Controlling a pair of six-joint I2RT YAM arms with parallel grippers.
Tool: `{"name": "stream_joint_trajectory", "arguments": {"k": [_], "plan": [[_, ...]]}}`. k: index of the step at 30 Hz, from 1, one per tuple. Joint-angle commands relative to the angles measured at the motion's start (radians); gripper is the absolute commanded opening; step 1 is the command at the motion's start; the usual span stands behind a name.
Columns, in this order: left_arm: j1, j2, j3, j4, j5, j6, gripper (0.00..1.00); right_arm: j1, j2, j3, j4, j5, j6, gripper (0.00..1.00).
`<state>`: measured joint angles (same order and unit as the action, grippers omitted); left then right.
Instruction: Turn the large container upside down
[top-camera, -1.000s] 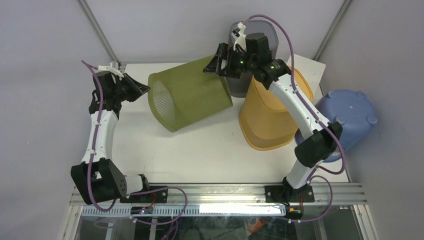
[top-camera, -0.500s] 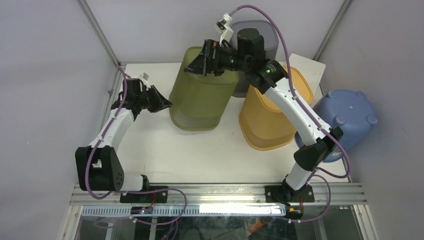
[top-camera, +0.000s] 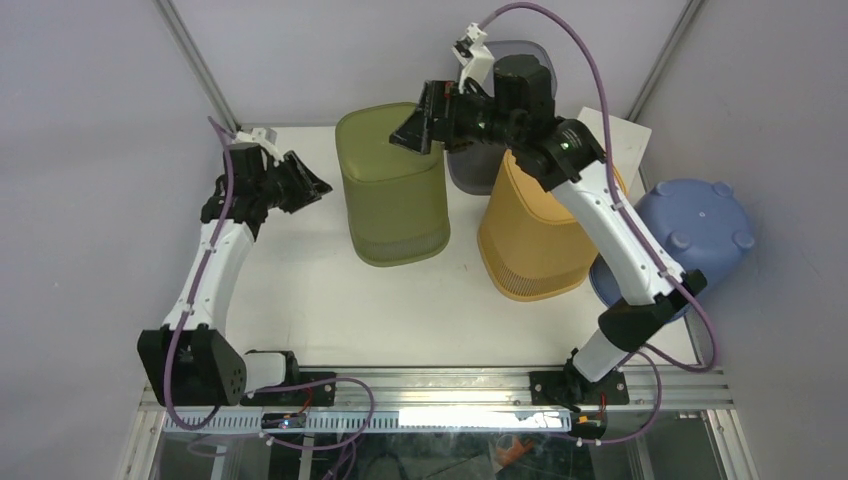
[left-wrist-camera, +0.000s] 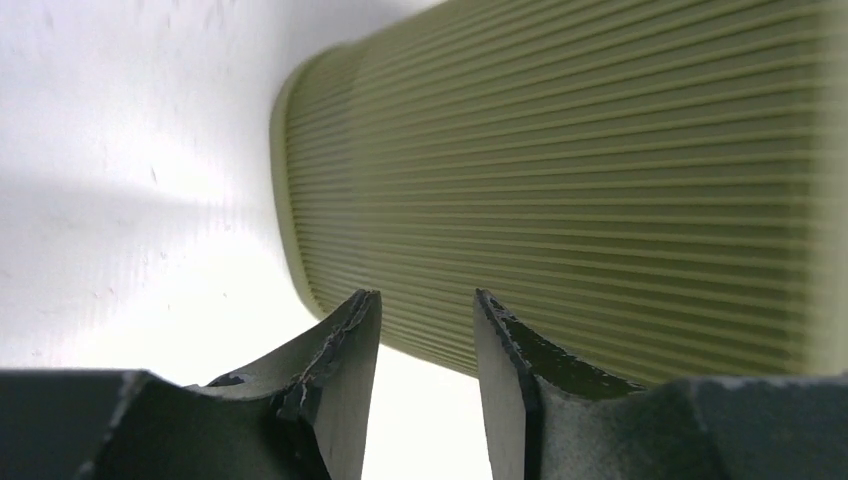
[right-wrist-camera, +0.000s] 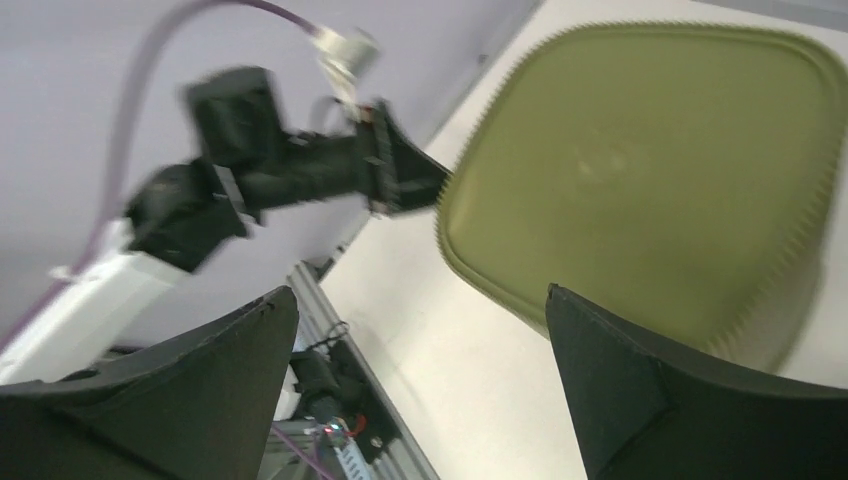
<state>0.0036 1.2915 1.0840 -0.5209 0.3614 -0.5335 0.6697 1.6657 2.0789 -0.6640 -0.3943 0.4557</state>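
Observation:
The large container (top-camera: 395, 200), an olive-green ribbed bin, stands on the white table (top-camera: 400, 300) with its closed base facing up and its rim down. My left gripper (top-camera: 318, 186) hovers just left of it, apart from its wall, jaws parted with nothing between them. In the left wrist view the ribbed side (left-wrist-camera: 600, 180) fills the frame beyond the left gripper (left-wrist-camera: 425, 295). My right gripper (top-camera: 407, 127) hangs wide open over the right edge of the base, holding nothing. The right wrist view looks down past the right gripper (right-wrist-camera: 420, 300) onto the smooth base (right-wrist-camera: 650, 190).
An orange ribbed basket (top-camera: 545, 240) stands right of the green bin. A dark grey bin (top-camera: 470, 175) stands behind, between the two. A blue bin (top-camera: 690, 235) sits bottom-up off the table's right edge. The frame posts rise at the back corners.
The green bin went from lying on its side to standing base-up. My right gripper came off it and rose. The left gripper opened a little and drew back left.

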Motion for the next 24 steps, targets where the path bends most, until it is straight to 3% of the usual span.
{"name": "stream_joint_trajectory", "arguments": {"k": [1, 6, 12, 18, 24], "plan": [[-0.001, -0.16, 0.155, -0.055, -0.077, 0.065, 0.43, -0.008, -0.189, -0.158, -0.067, 0.176, -0.127, 0.99], [-0.002, -0.283, 0.218, -0.06, 0.003, 0.086, 0.51, -0.007, -0.387, -0.505, 0.01, 0.205, -0.188, 0.99], [-0.032, -0.373, 0.163, -0.025, 0.166, 0.06, 0.59, 0.022, -0.406, -0.645, 0.033, 0.196, -0.265, 0.98], [-0.057, -0.447, 0.065, -0.024, 0.18, 0.062, 0.66, 0.028, -0.245, -0.586, 0.117, 0.274, -0.323, 0.99], [-0.059, -0.484, -0.017, -0.026, 0.178, 0.047, 0.67, 0.027, 0.066, -0.305, 0.188, 0.278, -0.271, 0.99]]}}
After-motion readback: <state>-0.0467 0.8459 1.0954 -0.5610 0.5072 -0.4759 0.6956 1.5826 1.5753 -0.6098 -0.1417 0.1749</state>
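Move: The upturned olive container's middle is roughly 29 cm below the open right hand, about 7 cm ahead and 3 cm left. From that hand, the grey container lies about 20 cm ahead and 17 cm right, and the yellow one about 3 cm ahead and 27 cm right, both similarly low. For the left hand, the olive container is some 15 cm right, 3 cm ahead and 5 cm down. Open right hand drops 18 cm, out right then in towards olive container's side; left rises, backs off, opens. ##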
